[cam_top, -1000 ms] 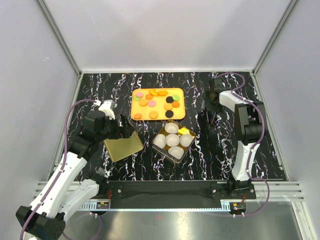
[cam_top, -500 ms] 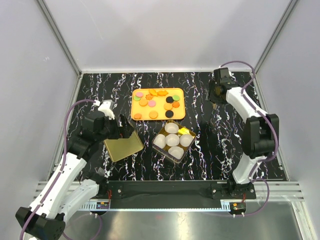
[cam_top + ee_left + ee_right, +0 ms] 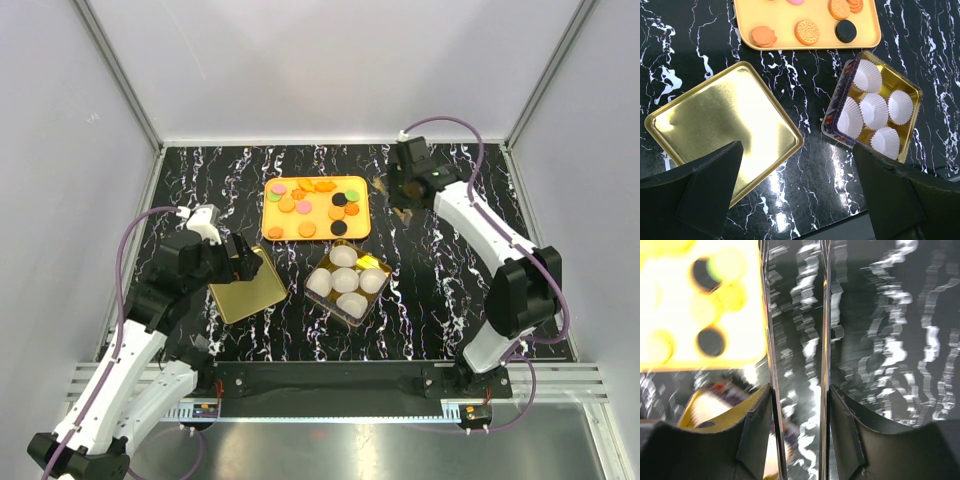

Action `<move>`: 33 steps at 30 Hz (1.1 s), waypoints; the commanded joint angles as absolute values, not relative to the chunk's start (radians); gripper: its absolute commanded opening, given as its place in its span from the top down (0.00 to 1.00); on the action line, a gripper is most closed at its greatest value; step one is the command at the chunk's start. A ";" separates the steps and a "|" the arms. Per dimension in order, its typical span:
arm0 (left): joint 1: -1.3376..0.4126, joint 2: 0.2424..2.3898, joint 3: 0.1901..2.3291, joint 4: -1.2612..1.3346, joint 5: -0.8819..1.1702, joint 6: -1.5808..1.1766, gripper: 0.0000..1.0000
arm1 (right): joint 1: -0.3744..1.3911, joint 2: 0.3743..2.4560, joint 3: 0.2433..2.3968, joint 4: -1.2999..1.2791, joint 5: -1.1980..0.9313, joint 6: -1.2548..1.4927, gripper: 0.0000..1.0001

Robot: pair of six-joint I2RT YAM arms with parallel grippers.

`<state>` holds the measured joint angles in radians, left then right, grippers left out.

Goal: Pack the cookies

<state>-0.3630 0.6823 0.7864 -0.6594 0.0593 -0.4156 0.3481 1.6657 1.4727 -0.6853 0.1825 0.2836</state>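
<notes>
The cookies (image 3: 308,229) are small flat rounds, mostly orange with some green, pink and black, lying on the orange tray (image 3: 318,218). Several of these cookies (image 3: 806,32) show in the left wrist view. The box (image 3: 376,264) of white paper cups (image 3: 873,110) stands in front of the tray. My left gripper (image 3: 796,150) hangs open and empty over the gold lid's far edge. My right gripper (image 3: 799,390) hovers right of the tray, its fingers pressed on two thin metal tong blades (image 3: 826,340). That view is blurred.
The gold lid (image 3: 247,290) lies flat at the left, under my left gripper (image 3: 240,262). My right gripper (image 3: 400,195) is near the tray's far right corner. Grey walls close the black marbled table (image 3: 450,290) on three sides.
My right arm has swung left from the table's right side to the tray's right end, and its jaws have narrowed. The left arm shifted slightly and stays open.
</notes>
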 commanded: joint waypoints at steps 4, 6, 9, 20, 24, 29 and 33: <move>-0.364 0.673 0.772 -0.634 0.034 -0.414 0.01 | 0.497 1.684 1.603 -0.707 0.172 0.291 0.47; -0.364 0.672 0.769 -0.635 0.031 -0.416 0.01 | 0.532 1.721 1.637 -0.713 0.184 0.285 0.47; -0.364 0.661 0.765 -0.635 0.023 -0.416 0.01 | 0.551 1.801 1.721 -0.739 0.189 0.272 0.47; -0.364 0.661 0.762 -0.637 0.014 -0.419 0.01 | 0.574 2.043 1.982 -0.819 0.186 0.212 0.46; -0.364 0.663 0.762 -0.638 0.011 -0.419 0.01 | 0.574 2.062 1.985 -0.836 0.193 0.202 0.47; -0.364 0.667 0.762 -0.635 0.017 -0.419 0.01 | 0.574 1.988 1.890 -0.802 0.228 0.209 0.47; -0.364 0.672 0.761 -0.634 0.023 -0.417 0.01 | 0.574 1.951 1.810 -0.796 0.242 0.215 0.46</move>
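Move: From the right hand, which already holds the tongs, the orange swirl cookie near the tray's right end lies about 11 cm left, 4 ahead and 15 below. The green cookie is some 3 cm beyond it, the near black cookie about 14 cm left and 1 back of the hand, and the box of paper cups about 12 left and 14 back. From the left hand the swirl cookie lies roughly 20 cm ahead and 25 right. The right hand carries the tongs about 11 cm left over the cookies, rising slightly, then sinking some 7 cm. ##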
